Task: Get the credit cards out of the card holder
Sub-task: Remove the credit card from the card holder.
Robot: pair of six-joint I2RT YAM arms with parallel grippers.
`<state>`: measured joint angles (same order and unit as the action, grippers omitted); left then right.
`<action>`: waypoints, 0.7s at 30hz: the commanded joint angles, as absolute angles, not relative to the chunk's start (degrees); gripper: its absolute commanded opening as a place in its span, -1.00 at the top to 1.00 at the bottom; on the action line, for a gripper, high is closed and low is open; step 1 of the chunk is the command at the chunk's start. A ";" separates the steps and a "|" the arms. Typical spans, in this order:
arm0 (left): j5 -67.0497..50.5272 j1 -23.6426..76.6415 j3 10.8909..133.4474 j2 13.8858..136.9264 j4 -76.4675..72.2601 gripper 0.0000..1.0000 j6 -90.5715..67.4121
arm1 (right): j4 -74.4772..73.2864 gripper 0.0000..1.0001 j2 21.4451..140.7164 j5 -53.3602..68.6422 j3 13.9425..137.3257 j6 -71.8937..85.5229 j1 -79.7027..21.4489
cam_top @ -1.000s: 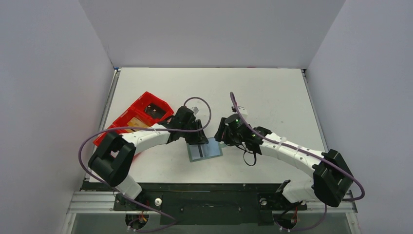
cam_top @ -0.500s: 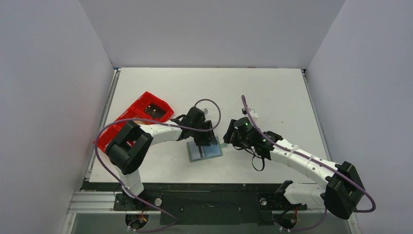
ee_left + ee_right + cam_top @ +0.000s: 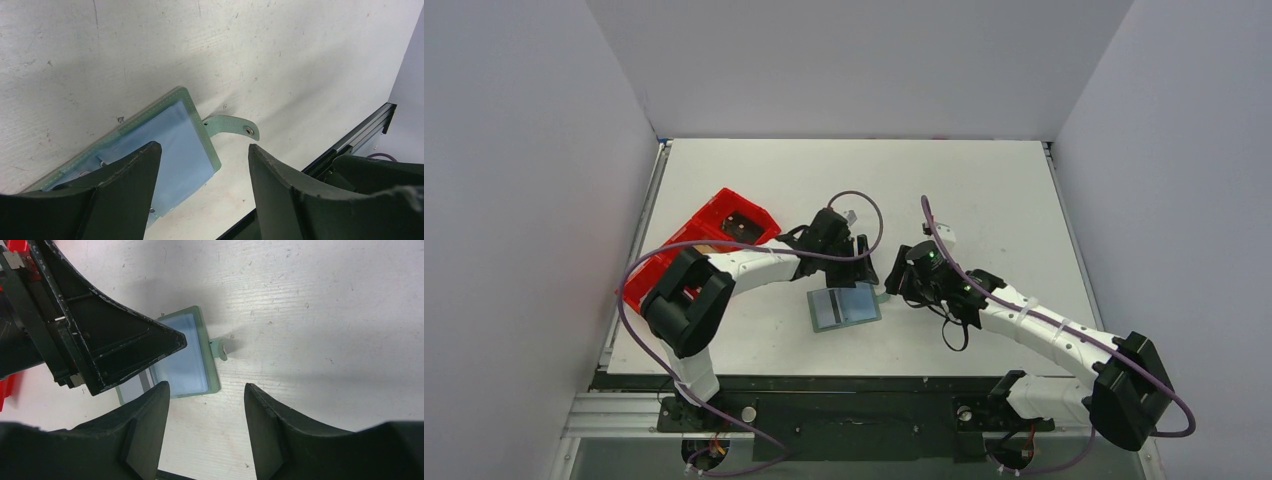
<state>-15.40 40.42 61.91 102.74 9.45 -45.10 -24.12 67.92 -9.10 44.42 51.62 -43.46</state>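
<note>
The card holder (image 3: pixel 844 306) lies opened flat on the table, grey-green, with its small side tab (image 3: pixel 235 126) pointing right. A bluish credit card (image 3: pixel 175 145) sits in the holder's right half, and the left half shows a pale face with a dark stripe (image 3: pixel 829 310). My left gripper (image 3: pixel 861 268) hovers open over the holder's far right corner and holds nothing. My right gripper (image 3: pixel 894 286) stands open just right of the holder (image 3: pixel 185 360), empty, above bare table. Part of the holder is hidden behind one of the left fingers (image 3: pixel 125 347) in the right wrist view.
A long red tray (image 3: pixel 699 245) sits at the left, partly behind the left arm, with a dark item (image 3: pixel 742 226) in its far end. The table's near edge and black rail (image 3: pixel 350 145) run close below the holder.
My left gripper has opened wide and come off the holder, shifting toward its far right corner. The right gripper drew back slightly to the right early on, then held still.
</note>
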 commanded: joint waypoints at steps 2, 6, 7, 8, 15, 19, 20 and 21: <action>-14.92 40.61 64.92 99.98 10.88 -0.26 -43.17 | -23.64 -0.05 66.83 -10.63 45.14 50.88 -43.07; -15.00 40.56 65.44 99.52 11.32 -0.29 -43.07 | -23.68 -0.06 66.48 -10.46 45.06 50.79 -43.08; -14.34 40.49 65.47 99.24 11.55 -0.29 -43.07 | -23.72 -0.06 66.63 -10.17 45.19 50.71 -43.07; -13.60 40.40 65.50 98.53 11.71 -0.29 -43.11 | -23.72 -0.06 66.76 -10.05 45.27 50.47 -43.11; -11.78 38.41 64.57 93.70 13.47 -0.32 -42.37 | -23.45 -0.07 68.74 -8.53 46.59 49.98 -43.27; -11.18 36.22 62.51 89.70 14.62 -0.33 -41.44 | -23.41 -0.12 70.26 -7.78 47.75 49.46 -43.71; -10.97 35.34 61.46 89.10 15.04 -0.33 -41.33 | -23.41 -0.13 70.63 -7.67 48.13 49.38 -44.00; -10.98 34.81 60.75 87.56 15.21 -0.33 -41.12 | -23.39 -0.15 70.78 -7.61 48.32 49.22 -44.15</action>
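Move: The card holder lies open below the empty left hand, its middle about 4 cm back and 4 cm to the left, some 4 cm down. Its strap is roughly 4 cm right of that hand and 2 cm back. The red tray is some 38 cm left and 6 cm farther out. From the right hand, the holder is about 12 cm left, 1 cm ahead and 10 cm down. Fingers open, the left hand rises about 6 cm away from the card holder, veering left and slightly forward. ##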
